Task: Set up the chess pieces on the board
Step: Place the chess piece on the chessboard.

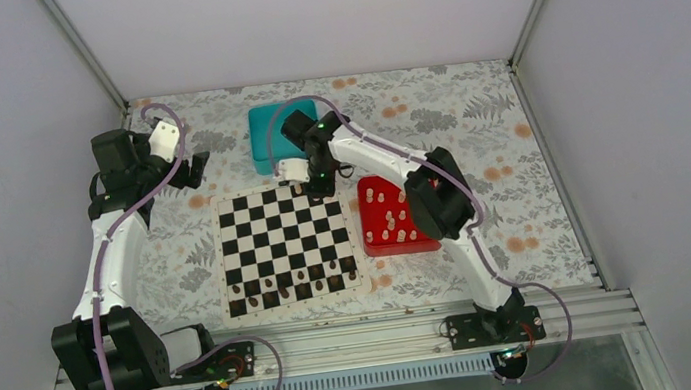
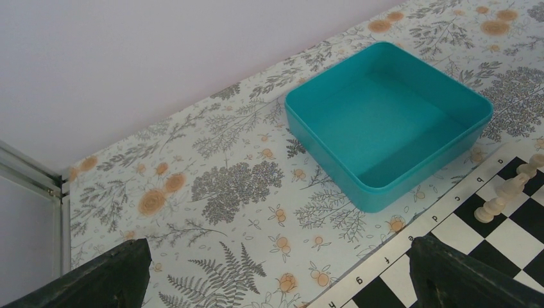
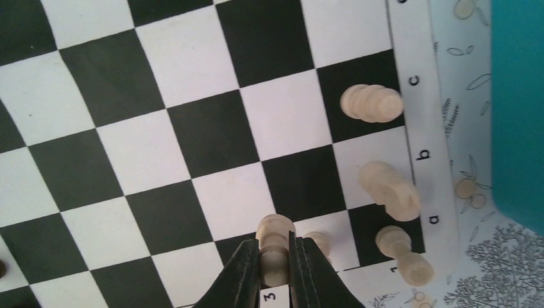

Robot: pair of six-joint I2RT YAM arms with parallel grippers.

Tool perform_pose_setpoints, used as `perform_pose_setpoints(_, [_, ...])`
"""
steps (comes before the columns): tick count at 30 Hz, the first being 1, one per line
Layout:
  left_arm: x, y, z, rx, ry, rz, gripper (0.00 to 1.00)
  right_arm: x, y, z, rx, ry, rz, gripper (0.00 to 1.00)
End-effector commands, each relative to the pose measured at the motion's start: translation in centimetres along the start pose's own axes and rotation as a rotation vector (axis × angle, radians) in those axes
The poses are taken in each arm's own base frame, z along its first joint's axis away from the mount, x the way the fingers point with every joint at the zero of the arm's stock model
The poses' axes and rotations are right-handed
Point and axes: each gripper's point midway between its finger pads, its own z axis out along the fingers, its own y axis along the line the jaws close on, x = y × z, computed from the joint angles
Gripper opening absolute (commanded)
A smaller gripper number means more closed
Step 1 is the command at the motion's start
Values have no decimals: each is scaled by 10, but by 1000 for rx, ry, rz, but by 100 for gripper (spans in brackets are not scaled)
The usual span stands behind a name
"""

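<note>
The board [image 1: 275, 229] lies mid-table, checkered black and white. My right gripper [image 3: 276, 264] hangs over its far edge, shut on an upright cream chess piece [image 3: 276, 239] just above a square near the border. Three more cream pieces [image 3: 390, 189] stand in the edge row beside it, and one [image 3: 319, 242] is half hidden behind a finger. From above, the right gripper [image 1: 305, 182] is at the board's far side. My left gripper [image 1: 200, 169] is open off the board's far left corner, its fingers [image 2: 96, 277] wide apart over the tablecloth, holding nothing.
A teal box [image 1: 278, 135], seen with nothing in it in the left wrist view [image 2: 385, 122], sits just beyond the board. A red tray [image 1: 399, 248] right of the board holds several cream pieces [image 1: 390, 219]. Dark pieces [image 1: 302, 279] fill the board's near rows.
</note>
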Motion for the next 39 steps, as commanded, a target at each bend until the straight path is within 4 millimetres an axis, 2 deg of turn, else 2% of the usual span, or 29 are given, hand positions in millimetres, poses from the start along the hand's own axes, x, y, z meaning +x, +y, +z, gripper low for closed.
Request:
perform_pose_setpoints(1, [-7, 1, -5, -8, -26, 10, 100, -14, -8, -2, 22, -51, -18, 10])
perform_pose_setpoints(9, [-7, 1, -6, -10, -27, 11, 100, -8, -11, 24, 14, -22, -18, 11])
perform_pose_setpoints(27, [-6, 1, -6, -10, -25, 9, 100, 4, -24, 45, 16, -1, 14, 11])
perform_pose_setpoints(30, [-5, 1, -6, -8, -23, 8, 100, 5, -24, 47, 13, 3, 16, 15])
perform_pose_setpoints(34, [-5, 0, -6, -6, -22, 9, 100, -1, -22, 33, 6, -28, 15, 28])
perform_pose_setpoints(38, [-5, 0, -6, -3, -23, 9, 100, -15, -20, -4, 24, -99, 8, 41])
perform_pose_setpoints(39, [-5, 0, -5, -3, -22, 9, 100, -17, -19, -15, 33, -113, 7, 41])
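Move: The right hand already holds a white pawn; its goal, the dark b2 square, is about 2 cm ahead, hardly left or right, 5 cm below. The b1 piece stands 5 to 6 cm ahead; the c1 piece, level with it, is also some 4 cm to the left. The a2 pawn is about 2 cm ahead and 3 cm to the right; all three are some 4 cm lower. From the idle left hand, b2 lies roughly 25 cm right, 6 cm back, 22 cm below. Letting go of the pawn at b2 ends the right hand's move: its fingers part around the pawn, one on either side. Before that the still-shut grip edges forward-left about 1 cm, sinks some 3.5 cm beside the a2 pawn, then creeps 1 cm farther forward towards the b1 piece, the wrist keeping its downward attitude. ##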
